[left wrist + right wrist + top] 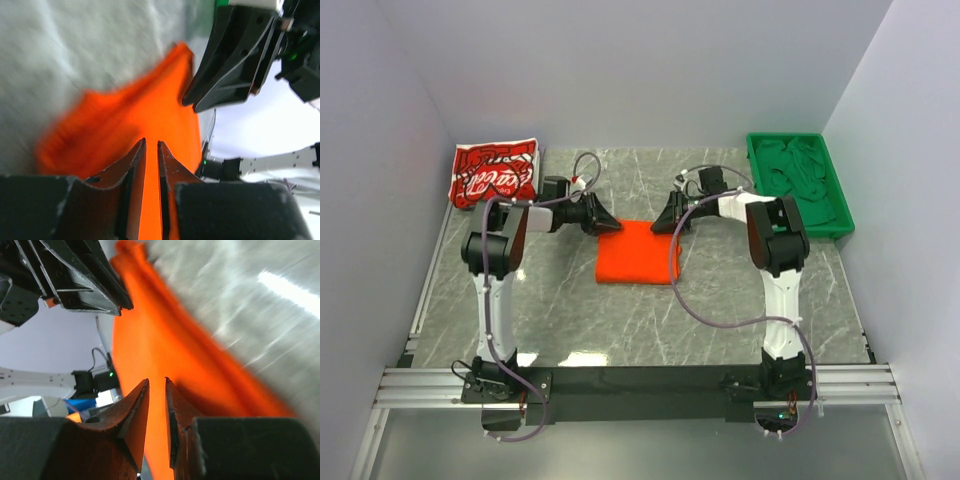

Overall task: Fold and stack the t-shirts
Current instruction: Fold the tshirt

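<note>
The orange t-shirt (pixel 638 255) lies folded into a rectangle in the middle of the table. My left gripper (pixel 608 224) is at its far left corner and my right gripper (pixel 663 224) at its far right corner, facing each other. In the left wrist view the left gripper (pixel 151 142) is narrowed to a slit with orange cloth (pixel 125 115) beneath it. The right wrist view shows the same: the right gripper (pixel 156 381) is slightly open above orange cloth (pixel 165 340). The red t-shirt (pixel 495 172) with white script lies folded at the far left corner.
A green tray (pixel 785 137) holding green cloth stands at the far right against the wall. White walls close the table on three sides. Each wrist view shows the other gripper close by: the right one (pixel 235 55) and the left one (pixel 85 280).
</note>
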Controlling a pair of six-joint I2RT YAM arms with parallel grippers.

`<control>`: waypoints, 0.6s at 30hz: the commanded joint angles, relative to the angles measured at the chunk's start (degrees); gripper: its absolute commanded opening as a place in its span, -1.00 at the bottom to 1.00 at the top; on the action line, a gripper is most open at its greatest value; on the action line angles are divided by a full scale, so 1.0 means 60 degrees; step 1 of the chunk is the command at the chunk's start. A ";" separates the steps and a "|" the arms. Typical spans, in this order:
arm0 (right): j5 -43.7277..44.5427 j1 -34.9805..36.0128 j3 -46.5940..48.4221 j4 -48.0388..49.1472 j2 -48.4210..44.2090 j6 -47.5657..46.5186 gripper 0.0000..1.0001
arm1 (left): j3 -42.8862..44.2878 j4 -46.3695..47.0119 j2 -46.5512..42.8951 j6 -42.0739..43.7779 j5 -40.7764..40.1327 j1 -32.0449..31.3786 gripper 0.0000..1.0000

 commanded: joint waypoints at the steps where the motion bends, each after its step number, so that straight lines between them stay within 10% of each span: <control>1: -0.0570 0.0079 -0.0518 -0.0203 -0.1732 -0.0264 -0.48 | -0.0520 -0.0178 -0.1857 0.0945 0.0757 -0.0084 -0.59; 9: -0.0777 0.0372 -0.3068 0.1086 -0.2791 0.0221 -0.48 | -0.2454 0.0186 -0.2801 0.0317 0.0993 -0.0553 -0.55; 18: -0.0193 0.0153 -0.2062 0.0108 -0.0521 -0.0921 -0.54 | -0.1754 -0.0103 -0.0575 0.0197 0.0642 -0.0437 -0.56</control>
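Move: The folded orange t-shirt lies under both hands' fingertips, which are near its far edge: its middle is about 6 cm back and 7 cm right of the left hand, and about 6 cm back and 7 cm left of the right hand, a centimetre or two below both. The red Coca-Cola bundle sits some 31 cm left and 15 cm ahead of the left hand; the green bin's middle is about 36 cm right and 11 cm ahead of the right hand. The folded t-shirt is patted again closer to the robot: both hands lift off near its far edge, arc back about 8 cm while rising some 7 cm, then come down onto its middle. The fingertips press the cloth there, fingers pointing inward at each other, their gaps unchanged. ##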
